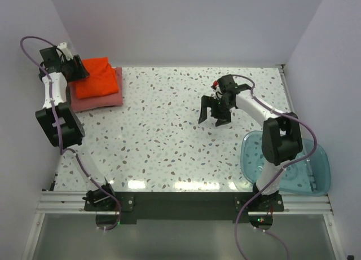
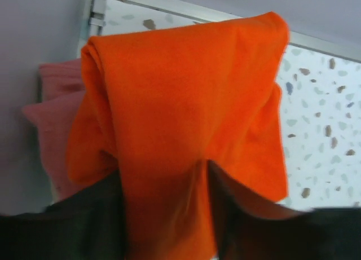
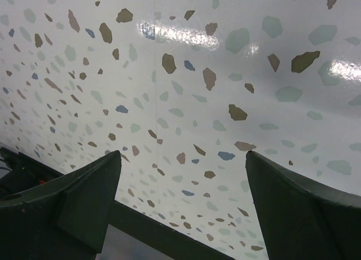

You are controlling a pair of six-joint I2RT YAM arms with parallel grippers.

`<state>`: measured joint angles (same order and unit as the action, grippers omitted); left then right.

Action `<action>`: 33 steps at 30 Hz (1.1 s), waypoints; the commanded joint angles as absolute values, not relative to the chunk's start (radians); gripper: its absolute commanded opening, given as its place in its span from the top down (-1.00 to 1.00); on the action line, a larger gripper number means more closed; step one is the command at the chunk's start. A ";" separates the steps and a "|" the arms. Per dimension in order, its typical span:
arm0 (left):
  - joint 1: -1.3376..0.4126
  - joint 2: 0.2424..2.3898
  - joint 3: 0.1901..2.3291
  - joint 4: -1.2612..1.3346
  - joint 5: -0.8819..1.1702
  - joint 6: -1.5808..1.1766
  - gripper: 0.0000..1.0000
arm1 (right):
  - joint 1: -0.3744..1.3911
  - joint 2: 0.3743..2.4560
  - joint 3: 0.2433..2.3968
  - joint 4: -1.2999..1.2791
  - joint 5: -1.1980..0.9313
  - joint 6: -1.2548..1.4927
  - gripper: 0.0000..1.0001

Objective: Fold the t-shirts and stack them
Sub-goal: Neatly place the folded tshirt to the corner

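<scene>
The bright orange-red t-shirt (image 1: 97,76) lies folded on top of the duller pink-red t-shirt (image 1: 107,99) at the table's far left corner. My left gripper (image 1: 79,68) is at the stack's left edge. In the left wrist view its jaws (image 2: 164,215) stand partly apart with a smooth band of the orange t-shirt (image 2: 186,91) lying between them, and the pink t-shirt (image 2: 53,108) shows at the left beneath. My right gripper (image 1: 214,116) hovers over bare table right of centre. It is wide open (image 3: 183,158), with nothing between its fingers.
A translucent blue plastic tub (image 1: 293,164) sits at the near right beside the right arm's base. White walls close the left, back and right sides. The speckled tabletop (image 1: 169,136) runs between the stack and the right gripper.
</scene>
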<state>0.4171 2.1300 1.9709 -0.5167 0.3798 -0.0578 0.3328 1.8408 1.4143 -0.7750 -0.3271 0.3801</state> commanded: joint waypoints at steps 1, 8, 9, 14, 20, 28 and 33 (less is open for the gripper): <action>0.445 2.131 1.973 -0.503 0.292 -0.087 -0.35 | 0.336 1.752 1.411 -0.802 -0.313 0.380 -0.90; 0.445 2.010 1.951 -0.531 0.083 -0.127 -1.00 | 0.334 1.701 1.416 -0.816 -0.290 0.376 -0.92; 0.445 1.985 1.930 -0.531 0.069 -0.141 -1.00 | 0.336 1.697 1.414 -0.813 -0.287 0.376 -0.92; 0.428 1.743 1.737 -0.450 -0.024 -0.164 -1.00 | 0.334 1.667 1.407 -0.805 -0.276 0.380 -0.92; 0.275 1.492 1.396 -0.368 -0.139 -0.131 -1.00 | 0.334 1.629 1.394 -0.802 -0.273 0.379 -0.92; -0.091 1.272 1.191 -0.396 -0.144 -0.216 -1.00 | 0.334 1.559 1.348 -0.782 -0.241 0.394 -0.92; -0.279 1.197 1.072 -0.431 -0.153 -0.349 -1.00 | 0.337 1.508 1.309 -0.741 -0.238 0.420 -0.92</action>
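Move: The left fingers, already slightly parted, hold the left part of the folded orange t-shirt over the far left corner; its middle lies about 5 cm to their right, level fore and aft, some 8 cm below. Under it is the red t-shirt, its middle roughly 4 cm right and 4 cm nearer the base, about 11 cm below the hand. From the empty right hand the orange t-shirt lies about 55 cm left, 20 cm ahead, at much the same height. The left fingers let go of the orange t-shirt, spreading wide as the hand carries on about 4 cm left, then pulls back and up off it. The hand swings right, away from the corner, ending some 25 cm right and 15–20 cm back from its start, a little higher. The right hand, still open and empty, rises about 6 cm, its fingers tipping forward 10 degrees. ##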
